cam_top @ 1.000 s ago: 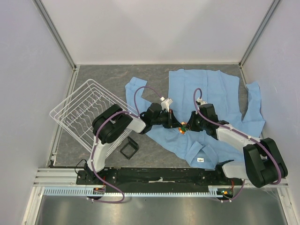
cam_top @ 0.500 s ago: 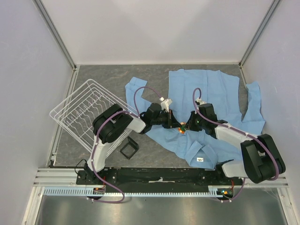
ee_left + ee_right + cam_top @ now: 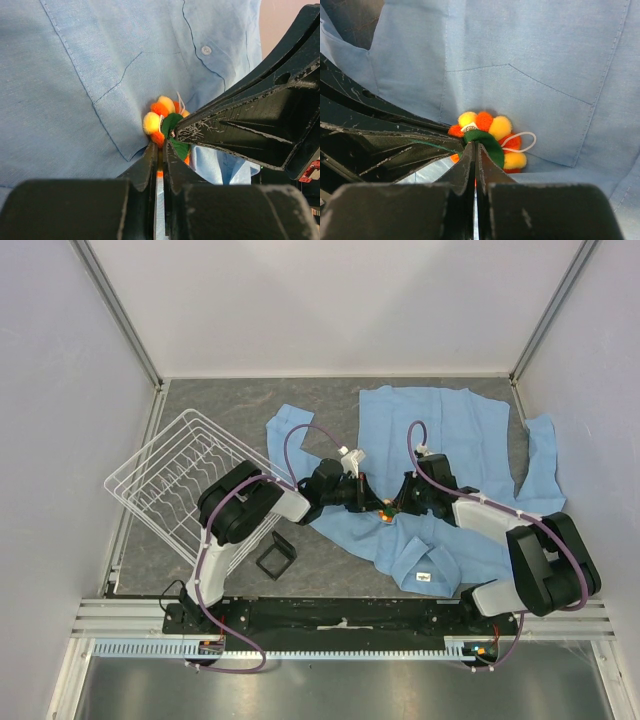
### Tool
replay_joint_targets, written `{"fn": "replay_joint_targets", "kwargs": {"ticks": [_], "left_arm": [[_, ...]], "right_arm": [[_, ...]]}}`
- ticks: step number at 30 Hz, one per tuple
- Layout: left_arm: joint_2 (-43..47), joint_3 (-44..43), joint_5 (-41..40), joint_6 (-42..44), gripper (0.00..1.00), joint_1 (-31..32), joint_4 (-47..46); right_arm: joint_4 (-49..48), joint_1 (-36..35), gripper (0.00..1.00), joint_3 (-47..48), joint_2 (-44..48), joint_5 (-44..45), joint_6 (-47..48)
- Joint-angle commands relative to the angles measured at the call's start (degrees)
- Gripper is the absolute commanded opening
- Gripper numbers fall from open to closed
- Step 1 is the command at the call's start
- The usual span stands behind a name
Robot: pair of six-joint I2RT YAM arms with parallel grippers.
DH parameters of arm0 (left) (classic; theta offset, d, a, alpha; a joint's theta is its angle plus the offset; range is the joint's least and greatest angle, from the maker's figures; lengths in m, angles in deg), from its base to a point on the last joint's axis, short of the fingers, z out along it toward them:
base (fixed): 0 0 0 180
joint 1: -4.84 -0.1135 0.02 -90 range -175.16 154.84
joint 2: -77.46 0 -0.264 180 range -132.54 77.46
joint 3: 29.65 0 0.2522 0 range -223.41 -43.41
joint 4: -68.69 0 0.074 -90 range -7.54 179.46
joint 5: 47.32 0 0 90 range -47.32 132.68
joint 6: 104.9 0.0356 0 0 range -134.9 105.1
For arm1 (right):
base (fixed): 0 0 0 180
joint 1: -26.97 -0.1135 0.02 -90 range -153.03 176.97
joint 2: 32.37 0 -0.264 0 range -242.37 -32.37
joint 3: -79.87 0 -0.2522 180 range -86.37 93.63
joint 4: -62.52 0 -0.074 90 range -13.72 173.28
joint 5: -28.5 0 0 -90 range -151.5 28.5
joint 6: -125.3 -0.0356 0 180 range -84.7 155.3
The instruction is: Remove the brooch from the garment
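The garment (image 3: 460,430) is a light blue shirt spread on the grey table. The brooch (image 3: 386,513), a small flower of orange and yellow pompoms with a green felt piece, sits by the chest pocket. My left gripper (image 3: 377,506) reaches it from the left and my right gripper (image 3: 394,508) from the right. In the left wrist view the left gripper (image 3: 161,146) is shut on the brooch's (image 3: 162,114) orange lower edge. In the right wrist view the right gripper (image 3: 474,145) is shut on the green piece of the brooch (image 3: 495,129).
A white wire dish rack (image 3: 185,475) stands at the left. A small black square frame (image 3: 274,556) lies near the left arm's base. The shirt's collar label (image 3: 424,578) lies close to the front edge. Grey walls enclose the table.
My right gripper has slid slightly left at the brooch and stayed shut; its arm followed. The shirt's near part has shifted slightly left. The left gripper has stayed shut in place.
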Motion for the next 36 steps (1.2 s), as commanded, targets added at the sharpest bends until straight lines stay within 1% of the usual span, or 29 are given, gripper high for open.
{"fn": "replay_joint_targets", "kwargs": {"ticks": [1,4,8,9,11,12,14,15,18,21,24,30,36], "left_arm": [[-0.66,-1.04,3.10,-0.49,0.02,0.67,-0.52],[-0.66,-0.86,2.57,-0.49,0.02,0.67,-0.08],[-0.83,-1.12,2.31,-0.14,0.02,0.67,0.62],[-0.75,-1.21,2.31,0.12,0.02,0.58,0.79],[-0.83,-1.39,2.31,0.21,0.02,0.67,1.15],[-1.01,-1.39,2.31,0.21,0.02,0.67,1.15],[-1.01,-1.48,2.40,0.30,0.02,0.67,1.15],[-1.10,-1.56,2.48,0.21,0.02,0.67,1.15],[-1.19,-1.65,2.48,0.30,0.02,0.67,1.32],[-1.27,-1.74,2.75,0.39,0.02,0.67,1.32],[-1.19,-1.74,2.75,0.30,0.02,0.67,1.32],[-1.54,-2.00,3.27,0.21,0.02,0.67,1.32],[-1.71,-2.09,3.36,0.12,0.02,0.67,1.32]], "right_arm": [[7.03,0.00,0.00,-1.08,-2.51,11.32,0.41],[7.30,0.08,0.00,-1.17,-1.98,10.71,1.72],[6.42,0.00,0.00,-2.04,-0.41,5.00,5.41],[5.55,0.00,0.00,-2.39,1.52,3.08,5.51],[4.93,0.00,0.04,-2.84,3.63,1.74,5.16],[5.28,0.00,0.10,-2.66,5.38,1.74,5.07],[6.06,0.08,0.13,-1.53,6.98,1.74,5.07],[7.03,0.00,0.17,-1.08,8.11,1.74,5.07],[8.79,0.08,0.21,0.33,9.88,2.35,5.33],[9.23,0.00,0.22,0.33,10.59,3.15,6.03],[8.97,0.09,0.22,0.07,9.18,2.97,6.73],[5.11,0.08,0.22,-0.46,6.90,0.60,6.83],[3.52,0.00,0.21,-0.20,5.40,-0.45,7.35]]}}
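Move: The green back of the brooch is right under the shut right fingertips, its middle about 1 cm below. From the left fingertips, which pinch its edge, the middle lies about 1 cm to the right. From the right hand, the shirt pocket is some 4 cm ahead and 1 cm to the right, and the collar with the white label about 14 cm back and 5 cm to the right, both roughly 2 cm lower. Open the right gripper by about a fifth to let go of the brooch's pin, drawing it back and to the right about 3 cm while lifting nearly 2 cm. Then sink the parted tips about 1 cm back down towards the pin clasp. Keep the left gripper pinching the brooch's edge, letting it ease about 1 cm back and left. ##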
